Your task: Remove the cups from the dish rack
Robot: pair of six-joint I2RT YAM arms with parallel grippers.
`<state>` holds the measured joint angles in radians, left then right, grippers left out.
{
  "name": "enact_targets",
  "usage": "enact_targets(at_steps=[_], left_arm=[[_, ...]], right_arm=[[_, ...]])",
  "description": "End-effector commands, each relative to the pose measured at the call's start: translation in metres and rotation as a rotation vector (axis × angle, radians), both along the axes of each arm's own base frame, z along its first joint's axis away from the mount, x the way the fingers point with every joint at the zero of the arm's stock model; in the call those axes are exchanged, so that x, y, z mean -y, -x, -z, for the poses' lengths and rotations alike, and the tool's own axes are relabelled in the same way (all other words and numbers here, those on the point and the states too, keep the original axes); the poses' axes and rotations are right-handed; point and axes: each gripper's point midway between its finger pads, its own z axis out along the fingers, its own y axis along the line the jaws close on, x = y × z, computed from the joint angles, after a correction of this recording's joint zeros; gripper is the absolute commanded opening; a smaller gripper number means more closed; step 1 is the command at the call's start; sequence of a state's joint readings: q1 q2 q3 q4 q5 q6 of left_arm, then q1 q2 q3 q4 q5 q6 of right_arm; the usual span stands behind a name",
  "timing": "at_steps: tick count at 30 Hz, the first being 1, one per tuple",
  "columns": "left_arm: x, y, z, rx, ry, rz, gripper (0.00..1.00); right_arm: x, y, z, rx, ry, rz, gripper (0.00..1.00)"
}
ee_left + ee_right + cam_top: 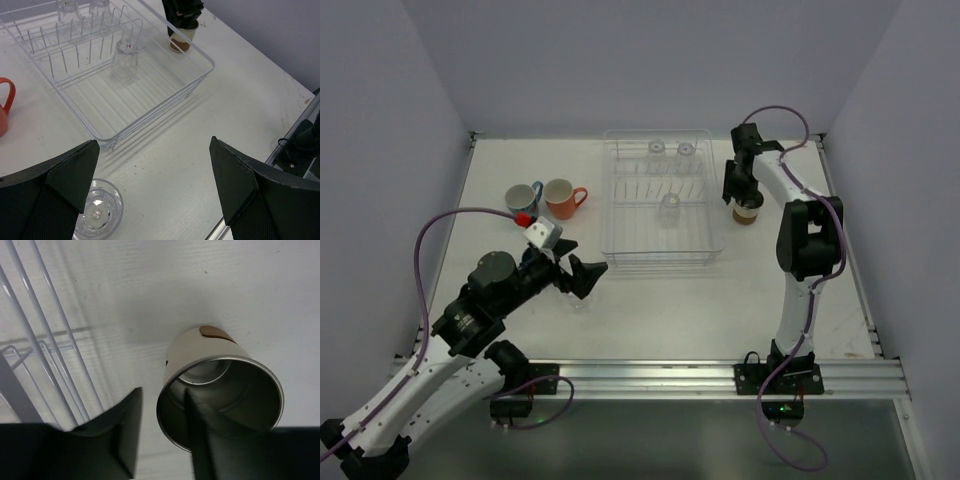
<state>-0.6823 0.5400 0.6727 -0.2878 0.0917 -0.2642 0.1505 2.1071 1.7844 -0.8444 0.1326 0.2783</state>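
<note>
The dish rack [660, 256] [150, 118] holds three clear tumblers: one near its middle [669, 207] [125, 60] and two at the far end [657, 150] [686, 152]. Just right of the rack, a cream and brown handleless cup [748, 213] [200, 347] stands on the table. My right gripper [745, 196] [162, 392] straddles its rim, one finger inside and one outside, with gaps on both sides. My left gripper [578, 262] [153, 141] hangs wide open above the table in front of the rack. A clear tumbler [98, 210] stands upright by its left finger.
An orange mug [560, 198] [4, 107] and a blue mug [523, 197] stand side by side on the table left of the rack. The right arm's links rise along the table's right side. A metal rail [720, 375] runs along the near edge.
</note>
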Motion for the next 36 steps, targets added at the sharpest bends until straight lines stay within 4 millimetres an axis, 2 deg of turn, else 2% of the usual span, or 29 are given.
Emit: enact_targets(at_steps=[1,3,4,6,7,9,10,11,13,14,15,16,18,20,21,25,29,30,32,33,34,35,36], left_arm=[[-0.003,-0.005,-0.008,0.04,-0.017,-0.017,1.0],[-0.002,-0.005,-0.006,0.032,-0.02,-0.014,1.0],[-0.002,-0.005,-0.006,0.031,-0.021,-0.012,1.0],[0.0,-0.005,-0.004,0.026,-0.024,-0.006,1.0],[0.0,-0.005,-0.004,0.026,-0.024,-0.006,1.0],[0.0,-0.006,-0.004,0.026,-0.025,-0.008,1.0],[-0.001,-0.006,-0.003,0.024,-0.027,-0.012,1.0],[-0.001,-0.007,-0.004,0.025,-0.026,-0.014,1.0],[0.0,-0.007,-0.002,0.02,-0.027,-0.013,1.0],[0.0,-0.008,-0.001,0.015,-0.031,-0.012,1.0],[0.0,-0.009,0.0,0.012,-0.032,-0.014,1.0],[0.001,-0.009,0.001,0.007,-0.033,-0.011,1.0],[0.001,-0.011,0.003,-0.001,-0.039,-0.014,1.0],[0.002,-0.012,0.006,-0.012,-0.042,-0.013,1.0],[0.002,-0.013,0.008,-0.018,-0.044,-0.013,1.0],[0.002,-0.017,0.013,-0.039,-0.049,-0.019,1.0],[0.004,-0.022,0.018,-0.063,-0.052,-0.018,1.0],[0.005,-0.023,0.018,-0.066,-0.049,-0.02,1.0],[0.009,-0.031,0.022,-0.1,-0.046,-0.033,1.0],[0.014,-0.034,0.011,-0.098,-0.031,-0.025,1.0],[0.019,-0.036,0.008,-0.114,-0.02,-0.012,1.0],[0.027,-0.044,0.012,-0.146,-0.029,-0.009,1.0],[0.033,-0.049,-0.003,-0.141,0.0,-0.008,1.0]], right_arm=[[0.003,-0.011,-0.03,0.083,0.013,-0.006,0.52],[0.004,-0.014,-0.048,0.131,0.012,0.001,0.6],[0.005,-0.016,-0.068,0.179,0.005,0.003,0.64],[0.004,-0.017,-0.087,0.218,-0.003,0.008,0.66],[0.005,-0.017,-0.108,0.265,-0.006,0.018,0.67],[0.0,-0.016,-0.133,0.333,-0.029,0.016,0.67],[-0.005,-0.011,-0.138,0.351,-0.046,0.009,0.67],[-0.008,-0.003,-0.164,0.419,-0.064,-0.001,0.67],[-0.03,0.005,-0.175,0.488,-0.087,-0.047,0.67],[-0.037,0.015,-0.193,0.538,-0.103,-0.061,0.67],[-0.059,0.018,-0.202,0.588,-0.132,-0.108,0.67],[-0.072,0.026,-0.191,0.576,-0.145,-0.136,0.67],[-0.106,0.04,-0.185,0.593,-0.206,-0.212,0.68],[-0.126,0.045,-0.174,0.586,-0.243,-0.239,0.72],[-0.139,0.045,-0.162,0.576,-0.257,-0.256,0.77],[-0.16,0.04,-0.128,0.515,-0.286,-0.269,0.8],[-0.173,0.042,-0.114,0.499,-0.281,-0.295,0.8],[-0.17,0.045,-0.107,0.485,-0.27,-0.291,0.8],[-0.165,0.053,-0.118,0.524,-0.285,-0.273,0.79],[-0.162,0.058,-0.117,0.541,-0.294,-0.268,0.79],[-0.16,0.065,-0.141,0.599,-0.327,-0.269,0.78],[-0.159,0.069,-0.154,0.64,-0.348,-0.269,0.78],[-0.155,0.076,-0.156,0.649,-0.36,-0.264,0.77]])
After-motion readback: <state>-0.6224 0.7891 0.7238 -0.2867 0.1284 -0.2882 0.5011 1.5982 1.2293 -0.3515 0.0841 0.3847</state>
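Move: In the dish rack, the near clear glass stands roughly 19 cm to the right hand's left and 3 cm back, at about its height. Two more glasses stand farther out: one about 14 cm ahead and 14 left of this hand, the other 14 ahead and 23 left. The brown-and-white cup just set down is only 4 cm to its right, 3 cm lower. From the left hand the near glass lies about 24 cm ahead, 15 right and 19 below. Opening further, the right fingers come free of the cup's left wall, and the hand rises about 20 cm, swings left some 16 cm over the rack's side rail while drawing back, then sinks 13 cm towards the near glass, fingers wide and tilted up to point forward and down. The open left hand eases down and forward about 5 cm, tipping down slightly. ##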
